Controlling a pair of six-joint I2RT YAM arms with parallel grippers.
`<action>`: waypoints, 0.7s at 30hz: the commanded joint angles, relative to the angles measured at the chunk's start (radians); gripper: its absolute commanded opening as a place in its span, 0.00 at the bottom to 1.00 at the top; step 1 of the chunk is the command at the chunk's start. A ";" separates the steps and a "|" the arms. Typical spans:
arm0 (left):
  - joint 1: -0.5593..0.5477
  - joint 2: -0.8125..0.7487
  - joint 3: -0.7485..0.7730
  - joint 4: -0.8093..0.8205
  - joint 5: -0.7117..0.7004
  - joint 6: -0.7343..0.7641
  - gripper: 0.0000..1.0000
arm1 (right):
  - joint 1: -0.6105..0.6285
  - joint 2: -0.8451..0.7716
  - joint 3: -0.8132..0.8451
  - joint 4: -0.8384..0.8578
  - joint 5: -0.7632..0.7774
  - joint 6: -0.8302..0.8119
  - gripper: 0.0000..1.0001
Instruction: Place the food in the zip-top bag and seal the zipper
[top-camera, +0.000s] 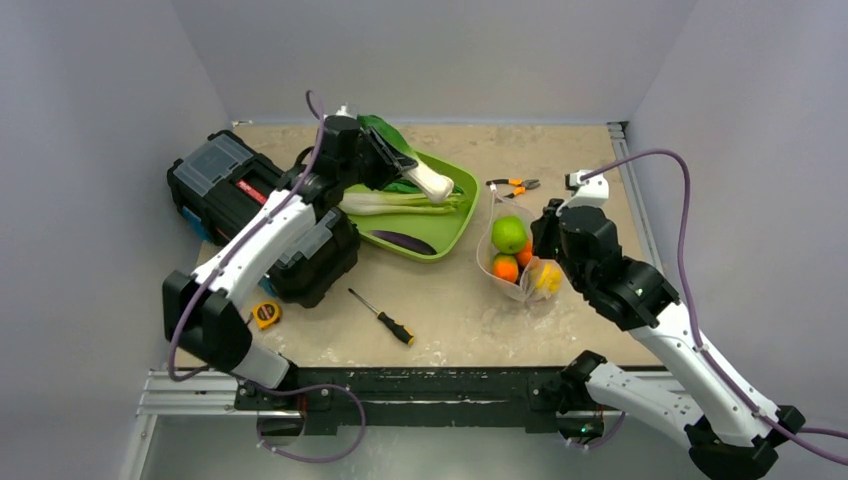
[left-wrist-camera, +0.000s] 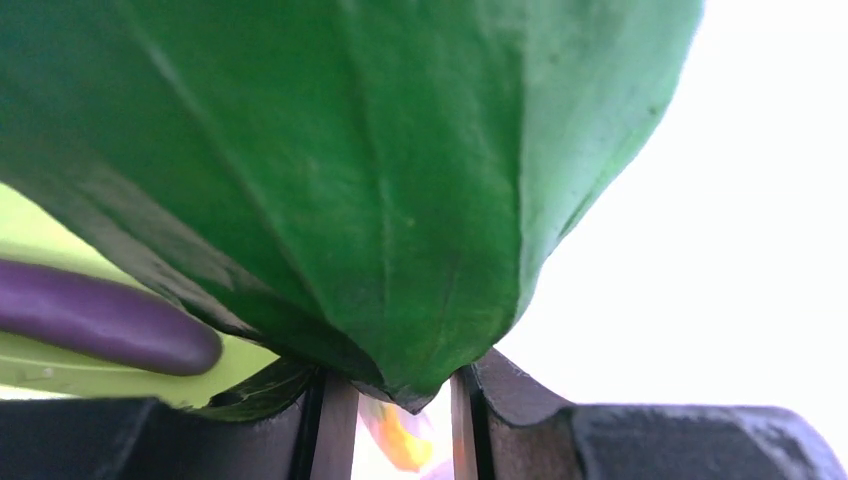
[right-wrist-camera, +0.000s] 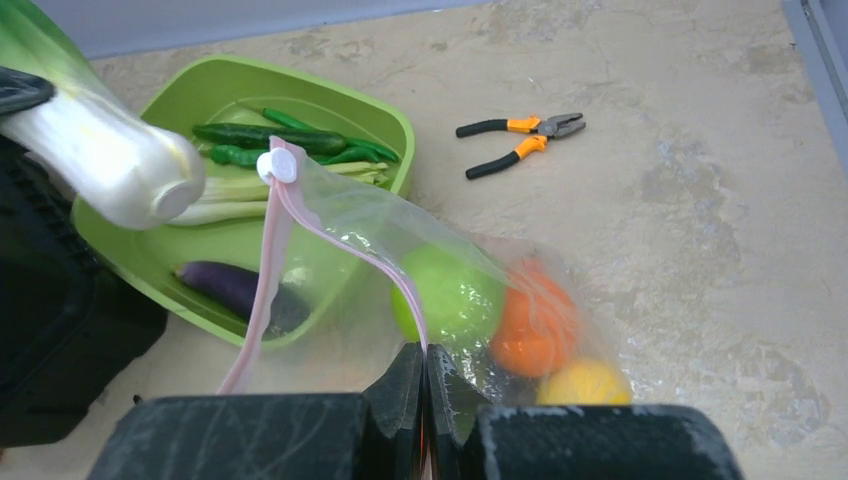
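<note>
My left gripper (top-camera: 385, 160) is shut on the leafy end of a leek, holding it in the air over the lime-green tray (top-camera: 455, 222). Its green leaf (left-wrist-camera: 350, 170) fills the left wrist view, pinched between my fingers (left-wrist-camera: 325, 425). The white stem (right-wrist-camera: 100, 150) points toward the zip-top bag (top-camera: 520, 285). My right gripper (right-wrist-camera: 425, 360) is shut on the bag's pinkish zipper (right-wrist-camera: 268, 270), holding the mouth open. Inside lie a green round fruit (right-wrist-camera: 445, 295), an orange (right-wrist-camera: 535, 320) and a yellow lemon (right-wrist-camera: 585, 385). An eggplant (top-camera: 403, 241) and green pods (right-wrist-camera: 270, 135) stay in the tray.
A black toolbox (top-camera: 250, 215) stands left of the tray under my left arm. A yellow tape measure (top-camera: 265, 314) and a screwdriver (top-camera: 382, 317) lie near the front edge. Orange-handled pliers (top-camera: 513, 185) lie behind the bag.
</note>
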 joint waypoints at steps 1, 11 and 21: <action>-0.057 -0.186 -0.048 0.178 0.077 0.159 0.00 | -0.002 0.019 0.066 0.047 -0.023 0.033 0.00; -0.358 -0.349 -0.207 0.460 0.013 0.347 0.00 | -0.002 0.045 0.156 0.028 -0.060 0.088 0.00; -0.463 -0.257 -0.171 0.461 -0.150 0.514 0.00 | -0.002 0.017 0.139 0.022 -0.078 0.128 0.00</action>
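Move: My left hand already has the leek up over the green basket, whose middle lies about 6 cm ahead and 22 cm below. The zip-top bag I'm taking it to is some 25 cm to the right, 6 cm back and 18 cm lower; the green apple inside is 24 cm right and 4 cm back. The pliers lie 28 cm right, 12 cm ahead. From my right hand, pinching the bag's rim, the bag's middle is 8 cm ahead, 2 cm left, 15 cm below. Keeping my grip on the leek, I pull my left hand back about 16 cm while lifting it 11 cm and carrying it 10 cm right, away from the basket. The wrist tips my fingers upward and turns clockwise, swinging the leek's white end round to the bag. My right hand stays shut on the rim and raises it about 3 cm, easing 2 cm left with a slight roll. ##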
